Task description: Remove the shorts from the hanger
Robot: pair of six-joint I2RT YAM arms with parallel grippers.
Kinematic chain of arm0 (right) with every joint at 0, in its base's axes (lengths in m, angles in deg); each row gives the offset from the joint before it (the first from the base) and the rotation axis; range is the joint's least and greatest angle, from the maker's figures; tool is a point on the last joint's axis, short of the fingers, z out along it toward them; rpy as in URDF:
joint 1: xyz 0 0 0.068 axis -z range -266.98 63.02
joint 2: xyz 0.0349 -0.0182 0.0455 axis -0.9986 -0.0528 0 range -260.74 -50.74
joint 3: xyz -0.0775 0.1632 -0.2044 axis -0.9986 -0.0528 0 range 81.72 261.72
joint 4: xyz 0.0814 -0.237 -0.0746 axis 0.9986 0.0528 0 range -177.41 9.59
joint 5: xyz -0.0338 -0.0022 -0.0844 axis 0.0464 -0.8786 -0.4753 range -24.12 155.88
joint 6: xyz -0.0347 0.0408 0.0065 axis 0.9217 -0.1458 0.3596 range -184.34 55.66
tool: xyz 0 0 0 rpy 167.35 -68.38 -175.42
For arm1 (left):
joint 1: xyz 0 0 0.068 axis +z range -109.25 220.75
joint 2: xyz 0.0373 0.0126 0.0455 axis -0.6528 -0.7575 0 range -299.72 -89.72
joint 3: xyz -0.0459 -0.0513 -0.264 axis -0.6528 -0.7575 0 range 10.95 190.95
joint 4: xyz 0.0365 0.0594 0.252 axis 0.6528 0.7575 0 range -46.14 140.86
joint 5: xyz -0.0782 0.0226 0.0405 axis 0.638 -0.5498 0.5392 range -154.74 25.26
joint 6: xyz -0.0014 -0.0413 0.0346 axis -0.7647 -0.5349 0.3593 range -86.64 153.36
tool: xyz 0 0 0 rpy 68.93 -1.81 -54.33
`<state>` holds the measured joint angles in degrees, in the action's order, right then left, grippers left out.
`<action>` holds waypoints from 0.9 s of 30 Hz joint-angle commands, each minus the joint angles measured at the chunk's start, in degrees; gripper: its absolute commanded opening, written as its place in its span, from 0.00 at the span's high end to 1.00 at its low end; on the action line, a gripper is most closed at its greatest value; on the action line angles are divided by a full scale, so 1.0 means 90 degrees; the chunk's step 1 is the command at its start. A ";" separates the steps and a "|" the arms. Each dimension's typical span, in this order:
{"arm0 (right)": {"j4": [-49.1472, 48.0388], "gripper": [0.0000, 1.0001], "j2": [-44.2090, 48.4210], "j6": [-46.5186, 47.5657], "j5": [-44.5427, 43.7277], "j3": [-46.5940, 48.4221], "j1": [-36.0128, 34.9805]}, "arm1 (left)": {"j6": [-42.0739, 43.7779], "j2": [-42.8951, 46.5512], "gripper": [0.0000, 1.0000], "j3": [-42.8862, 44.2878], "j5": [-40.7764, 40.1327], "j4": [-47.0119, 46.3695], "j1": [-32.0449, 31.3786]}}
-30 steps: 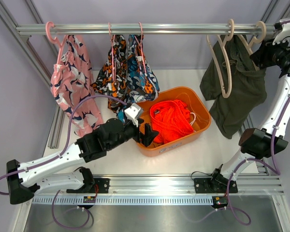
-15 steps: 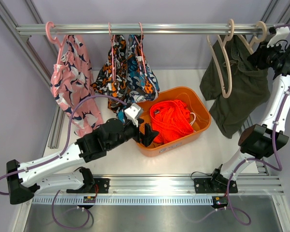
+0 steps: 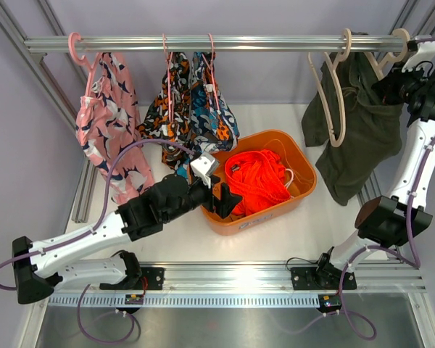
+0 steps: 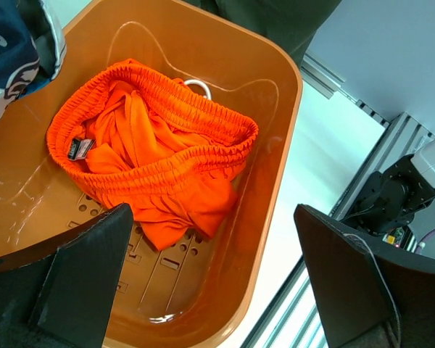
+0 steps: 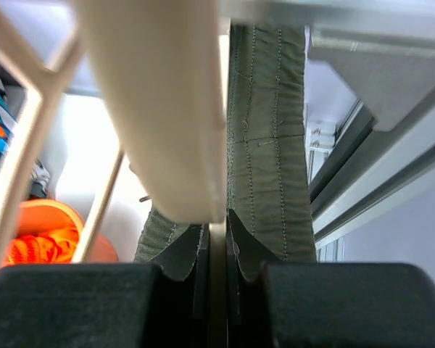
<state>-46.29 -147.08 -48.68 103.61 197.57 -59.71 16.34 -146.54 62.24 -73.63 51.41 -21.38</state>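
Dark olive green shorts [image 3: 359, 138] hang from a beige hanger [image 3: 386, 58] at the right end of the rail. My right gripper [image 3: 391, 81] is up at the shorts' top edge. In the right wrist view its jaws [image 5: 217, 290] are pinched on a thin beige strip of the hanger [image 5: 217, 243], with olive cloth [image 5: 268, 145] hanging on both sides. The bright orange-red shorts [image 3: 257, 177] lie bunched in the orange bin [image 3: 306, 170]. My left gripper [image 3: 223, 199] hovers wide open over the bin's near rim, holding nothing [image 4: 214, 214].
A second beige hanger [image 3: 335, 101] hangs just left of the olive shorts. On the rail [image 3: 261, 43] to the left hang pink printed shorts [image 3: 105, 119] and two blue-orange printed pairs [image 3: 170, 101], [image 3: 212, 109]. Frame posts stand at both sides.
My right gripper's jaws have closed onto the hanger and the arm has shifted slightly, tilting the hanger. The left arm has barely moved.
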 commanded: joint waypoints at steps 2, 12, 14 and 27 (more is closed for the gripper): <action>-0.1200 1.00 0.0830 -0.0412 0.0143 0.0193 -0.0022 | -0.0072 -0.0093 0.01 0.0366 0.0177 -0.0429 -0.0001; 0.0624 1.00 0.1006 0.0905 -0.0267 -0.0011 0.0270 | -0.0209 0.0102 0.01 0.0239 0.0108 -0.0409 -0.0001; 0.1287 1.00 0.1065 0.1587 -0.0189 0.0008 0.0554 | -0.0228 0.0258 0.01 0.0074 0.0079 -0.0506 -0.0001; 0.5653 1.00 0.1474 0.7131 -0.1495 -0.1064 0.0857 | -0.0150 0.0365 0.01 -0.0054 0.0030 -0.0517 0.0009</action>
<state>-13.15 -137.51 -3.74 94.96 191.40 -52.08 14.88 -144.24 61.93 -72.86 50.17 -21.38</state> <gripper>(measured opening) 0.146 0.985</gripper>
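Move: The right hand already pinches the beige hanger carrying the olive shorts. Its hook sits at the rod about 8 cm ahead, 1 cm to the right and 10 cm above; the shorts hang level with the hand front to back, some 7 cm left and 15 cm below. The empty hanger is about 16 cm left and 2 cm ahead. From the idle left hand that hook lies roughly 34 cm ahead, 51 cm right and 22 cm up. Keeping its pinch on the beige hanger, the right hand first raises it about 3.5 cm to free the hook from the rod while easing back, then pulls it back and down away from the rod, drifting right, to finish some 13 cm back and 7 cm lower. On the way out the wrist rolls its left side down nearly 30 degrees and tips the fingers about 20 degrees downward. ##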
